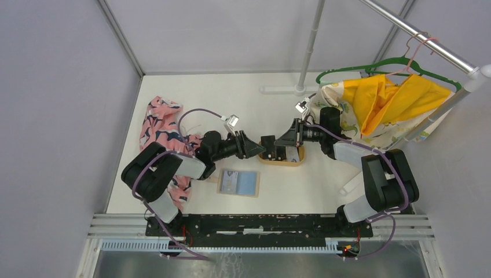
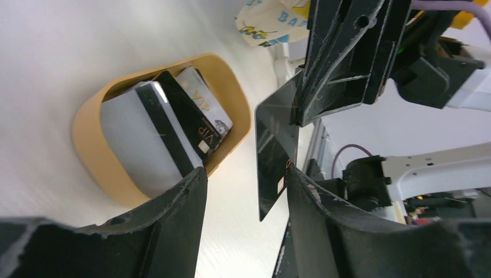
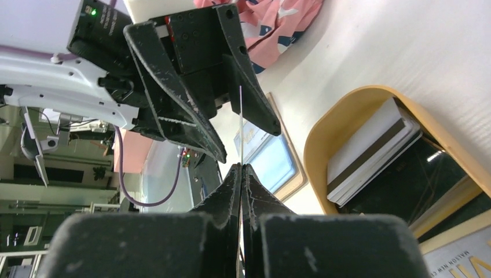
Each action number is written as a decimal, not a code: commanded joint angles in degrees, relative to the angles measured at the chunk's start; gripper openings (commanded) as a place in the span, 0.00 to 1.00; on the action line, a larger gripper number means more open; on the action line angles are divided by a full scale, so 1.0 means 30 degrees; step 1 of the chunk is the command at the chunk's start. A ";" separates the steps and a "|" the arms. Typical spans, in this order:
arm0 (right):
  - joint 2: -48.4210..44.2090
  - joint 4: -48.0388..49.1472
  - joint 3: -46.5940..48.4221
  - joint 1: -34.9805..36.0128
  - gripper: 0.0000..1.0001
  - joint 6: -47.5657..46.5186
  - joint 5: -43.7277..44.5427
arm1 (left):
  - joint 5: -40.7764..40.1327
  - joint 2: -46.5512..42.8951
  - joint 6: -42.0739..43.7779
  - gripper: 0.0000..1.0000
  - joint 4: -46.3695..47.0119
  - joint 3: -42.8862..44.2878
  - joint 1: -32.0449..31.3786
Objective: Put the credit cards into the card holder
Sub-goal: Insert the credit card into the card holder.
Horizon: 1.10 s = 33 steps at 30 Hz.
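Note:
My right gripper (image 3: 241, 167) is shut on a dark credit card (image 2: 277, 147), held on edge above the table; in the right wrist view the credit card (image 3: 240, 127) shows only as a thin line. My left gripper (image 2: 246, 174) is open and straddles the card's lower end, its right finger close against the card and a wide gap on the other side. More credit cards (image 2: 168, 133), dark and pale, lie in the oval wooden tray (image 2: 92, 156). The card holder (image 1: 238, 183) lies open on the table, tan with grey-blue panels, in front of the tray (image 1: 282, 155).
A pink patterned cloth (image 1: 162, 124) lies at the left beside the left arm. A yellow garment on a green hanger (image 1: 388, 101) hangs from a rail at the right. A pole base (image 1: 289, 90) stands at the back. White walls enclose the table.

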 commanded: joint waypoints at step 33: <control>-0.2894 -0.1028 -0.0183 0.3965 0.80 -0.9860 -0.2681 | 0.1366 -0.1118 -0.4700 0.02 1.4549 -0.3512 0.0928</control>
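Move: Just ahead and to the right of the open left fingers stands the black card: about 1 cm ahead, 6 cm right and 2 cm above. The card tray lies roughly 3 cm ahead and 9 cm right, some 10 cm down, and the card holder about 8 cm back, 6 cm left and 11 cm below. For the right hand, which already pinches the card, its middle is about 4 cm left and level; the left gripper is roughly 10 cm left, 1 cm back and 2 cm below. Rising about 3 cm and easing right with its fingertips tipping up, the left gripper shuts on the near edge of the card that the right hand holds out. Then the right fingers open wide and let go, that hand rolling some 30 degrees and swinging back about 6 cm and a little left and up, while the left hand carries the card left, up and back. ##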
